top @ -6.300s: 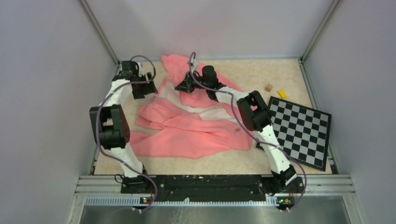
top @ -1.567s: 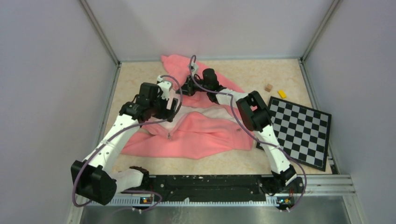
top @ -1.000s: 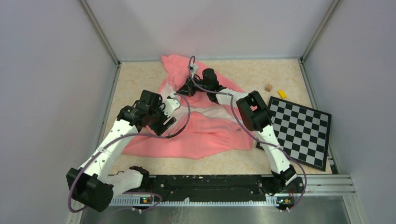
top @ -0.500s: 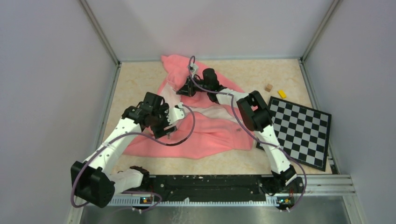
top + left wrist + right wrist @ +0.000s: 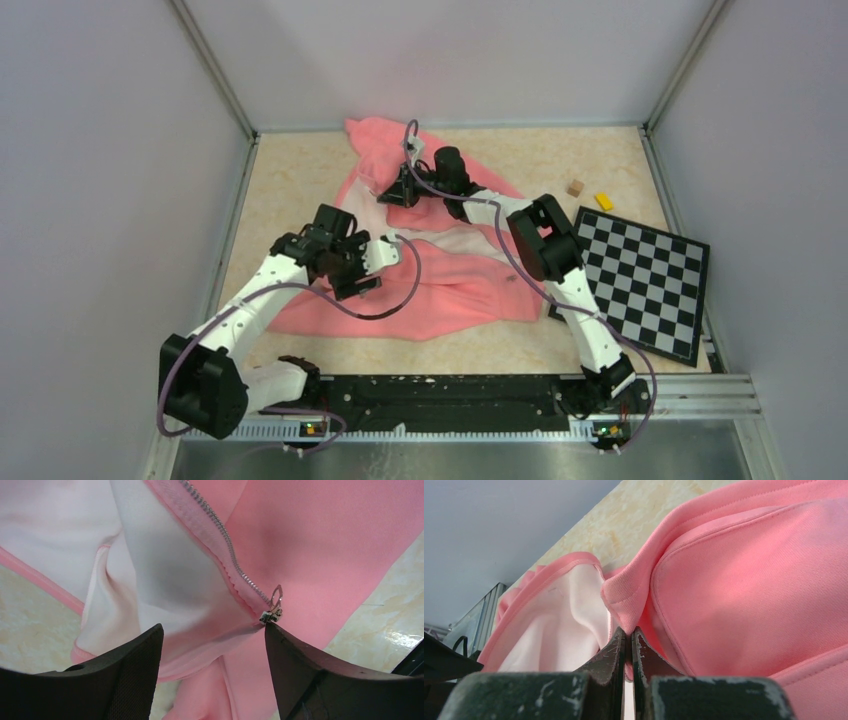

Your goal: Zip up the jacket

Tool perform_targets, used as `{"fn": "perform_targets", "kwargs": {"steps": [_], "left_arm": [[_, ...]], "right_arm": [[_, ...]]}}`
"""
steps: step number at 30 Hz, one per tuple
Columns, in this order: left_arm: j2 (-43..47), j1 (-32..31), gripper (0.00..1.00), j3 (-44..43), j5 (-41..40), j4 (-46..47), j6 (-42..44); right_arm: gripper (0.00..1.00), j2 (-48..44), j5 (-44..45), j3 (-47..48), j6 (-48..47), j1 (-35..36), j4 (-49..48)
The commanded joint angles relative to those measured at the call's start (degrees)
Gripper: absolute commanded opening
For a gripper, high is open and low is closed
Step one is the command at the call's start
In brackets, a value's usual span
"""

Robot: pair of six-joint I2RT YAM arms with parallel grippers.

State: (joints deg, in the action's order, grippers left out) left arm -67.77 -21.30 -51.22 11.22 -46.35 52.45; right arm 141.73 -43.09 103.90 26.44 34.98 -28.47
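The salmon-pink jacket (image 5: 455,285) lies spread across the table, its paler lining (image 5: 165,575) showing where the front hangs apart. In the left wrist view the zipper teeth (image 5: 227,547) run down to the metal slider (image 5: 271,614) with its pull tab. My left gripper (image 5: 213,630) hovers open just above the jacket's lower front, and the slider sits right at the tip of its right finger (image 5: 320,680). In the top view it (image 5: 365,275) is over the jacket's near left part. My right gripper (image 5: 629,632) is shut on a fold of the jacket's edge near the bottom hem.
A black-and-white checkerboard (image 5: 640,280) lies at the right. Beyond it sit a small brown block (image 5: 575,187) and a yellow block (image 5: 604,201). Enclosure walls close in the left, right and back; the left arm's cable loops over the jacket.
My left arm has swung right and nearer over the jacket's lower front, bringing its open fingers to the zipper slider. The right gripper has kept its hold without moving.
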Motion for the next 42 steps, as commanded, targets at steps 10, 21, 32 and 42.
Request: {"fn": "perform_targets", "kwargs": {"steps": [10,21,32,42], "left_arm": [[2.40,0.23,0.22,5.33,1.65,4.14,0.09],[6.56,10.11,0.00,4.56,22.57,19.61,-5.72],[-7.82,18.30,0.00,-0.89,42.84,28.76,-7.27],[-10.44,20.16,0.00,5.84,47.75,42.31,-9.67]], "right_arm": [[0.00,-4.62,-1.53,0.03,0.06,-0.35,-3.15],[0.00,-9.74,-5.97,-6.48,-1.38,-0.70,-10.62],[0.00,-12.49,-15.13,-12.66,-7.49,-1.50,-18.29],[0.00,-15.62,-19.93,-18.57,-19.00,-1.17,-15.46]]}}
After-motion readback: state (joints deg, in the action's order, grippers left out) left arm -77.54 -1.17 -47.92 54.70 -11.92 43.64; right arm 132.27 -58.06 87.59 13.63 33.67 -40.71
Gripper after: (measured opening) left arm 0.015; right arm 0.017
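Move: The zip slider, on the jacket's near edge, lies under the left hand's open fingers, about 2 cm back, 1 cm right and 3 cm below. The far flap's corner, pinched in the right hand, is some 18 cm ahead of the left hand, 4 cm right and about level; the exposed white lining lies roughly 12 cm ahead, 1 cm right and 6 cm below. From the right hand, the slider is about 20 cm back, 4 cm left and 3 cm lower. Left fingers close on the zip slider after dipping about 2 cm and easing slightly back, then carry it some 10 cm forward, 6 cm up and 3 cm right, towards the right hand, swinging about 40 degrees from pointing down to pointing rightward. The right hand, at first still, keeps pinching the flap corner, draws it back about 6 cm and right 3 cm, rising then partly sinking, with a twist. ##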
